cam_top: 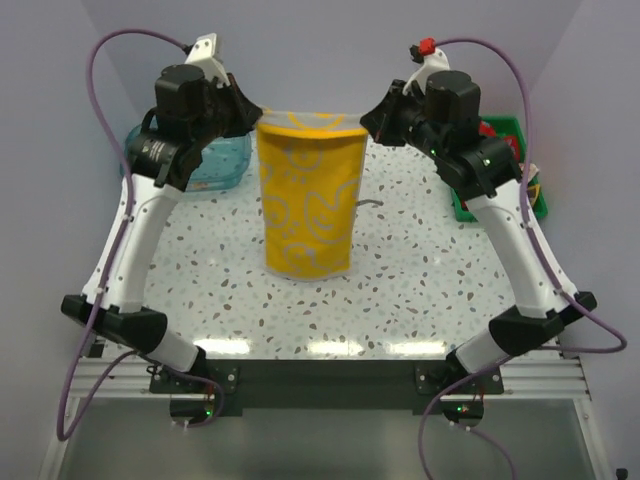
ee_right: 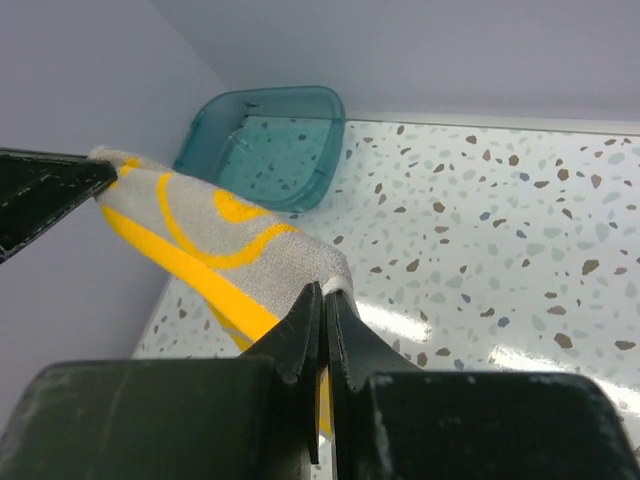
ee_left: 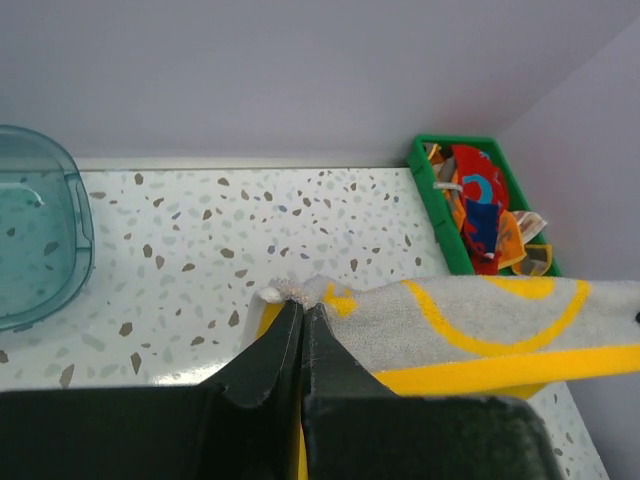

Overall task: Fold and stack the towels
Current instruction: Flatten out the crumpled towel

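Note:
A yellow towel with grey duck prints (cam_top: 306, 195) hangs stretched between both grippers above the table's far middle, its lower edge clear of the tabletop. My left gripper (cam_top: 252, 118) is shut on its upper left corner; in the left wrist view the corner (ee_left: 300, 291) sticks out past the closed tips (ee_left: 302, 306). My right gripper (cam_top: 368, 120) is shut on the upper right corner; in the right wrist view the towel (ee_right: 210, 240) runs from my closed tips (ee_right: 324, 292) to the other gripper's fingers (ee_right: 50, 195). More towels, red, orange and blue, lie in the green tray (ee_left: 480, 210).
A clear blue tub (cam_top: 215, 160) stands at the far left, seen also in the left wrist view (ee_left: 35, 235) and the right wrist view (ee_right: 265, 140). The green tray (cam_top: 520, 135) stands at the far right edge. The speckled tabletop (cam_top: 400, 270) lies below.

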`<state>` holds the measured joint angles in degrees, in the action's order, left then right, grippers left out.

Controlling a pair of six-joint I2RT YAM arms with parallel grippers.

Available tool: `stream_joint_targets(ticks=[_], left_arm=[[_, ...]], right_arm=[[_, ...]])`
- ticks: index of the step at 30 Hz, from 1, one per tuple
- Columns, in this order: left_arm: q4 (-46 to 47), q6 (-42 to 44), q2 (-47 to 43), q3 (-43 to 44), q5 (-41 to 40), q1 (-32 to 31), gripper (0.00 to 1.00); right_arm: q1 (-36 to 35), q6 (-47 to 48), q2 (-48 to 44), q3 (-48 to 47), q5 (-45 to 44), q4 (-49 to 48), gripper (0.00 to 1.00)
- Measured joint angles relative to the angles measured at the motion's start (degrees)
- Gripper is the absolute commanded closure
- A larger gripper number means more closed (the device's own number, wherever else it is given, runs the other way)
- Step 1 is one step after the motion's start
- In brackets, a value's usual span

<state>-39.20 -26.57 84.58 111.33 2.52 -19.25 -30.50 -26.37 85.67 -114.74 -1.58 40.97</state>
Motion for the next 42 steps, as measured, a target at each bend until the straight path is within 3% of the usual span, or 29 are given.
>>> stream_joint_targets(ticks=[8,13,16,23,27,36,42], left_arm=[[-0.4,0.7,17.9,11.4,1.3,3.1,1.0],[1.0,0.7,20.0,14.8,4.9,5.3,1.0],[5.0,0.9,15.3,8.2,6.3,5.4,1.0],[12.5,0.6,-3.2,-18.5,10.7,5.0,1.0],[13.5,0.0,-10.2,-25.9,13.6,4.8,1.0],[11.2,-1.4,-25.7,-25.6,19.0,4.3,1.0],[7.7,-1.9,-26.8,-19.1,20.8,4.1,1.0]], right_arm=[[5.1,2.0,14.0,-10.0,2.0,-1.6,1.0],[7.3,3.1,16.2,-11.9,4.6,-3.0,1.0],[7.3,4.0,13.4,-8.0,5.9,-5.3,1.0],[6.6,4.3,-2.7,14.2,9.0,-10.3,1.0],[6.4,3.7,-8.0,20.0,11.3,-10.2,1.0],[5.8,0.7,-19.6,20.4,19.7,-6.1,1.0],[5.7,-1.6,-20.9,13.9,24.1,-2.5,1.0]])
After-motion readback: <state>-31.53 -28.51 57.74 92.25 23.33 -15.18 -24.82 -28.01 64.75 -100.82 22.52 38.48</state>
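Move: The yellow-and-grey towel hangs between the two hands, its middle about 11 cm right of the left hand, 5 cm back and 18 cm below. From the left hand, the teal bin is some 20 cm ahead, 23 cm left and 41 cm down. From the right hand, the towel's middle is about 11 cm left, 4 cm back and 18 cm below; the green bin is roughly 20 cm ahead, 35 cm right and 41 cm down. Still pinching the towel's corners, both hands swing it 10 cm forward, then some 25 cm back and up. ##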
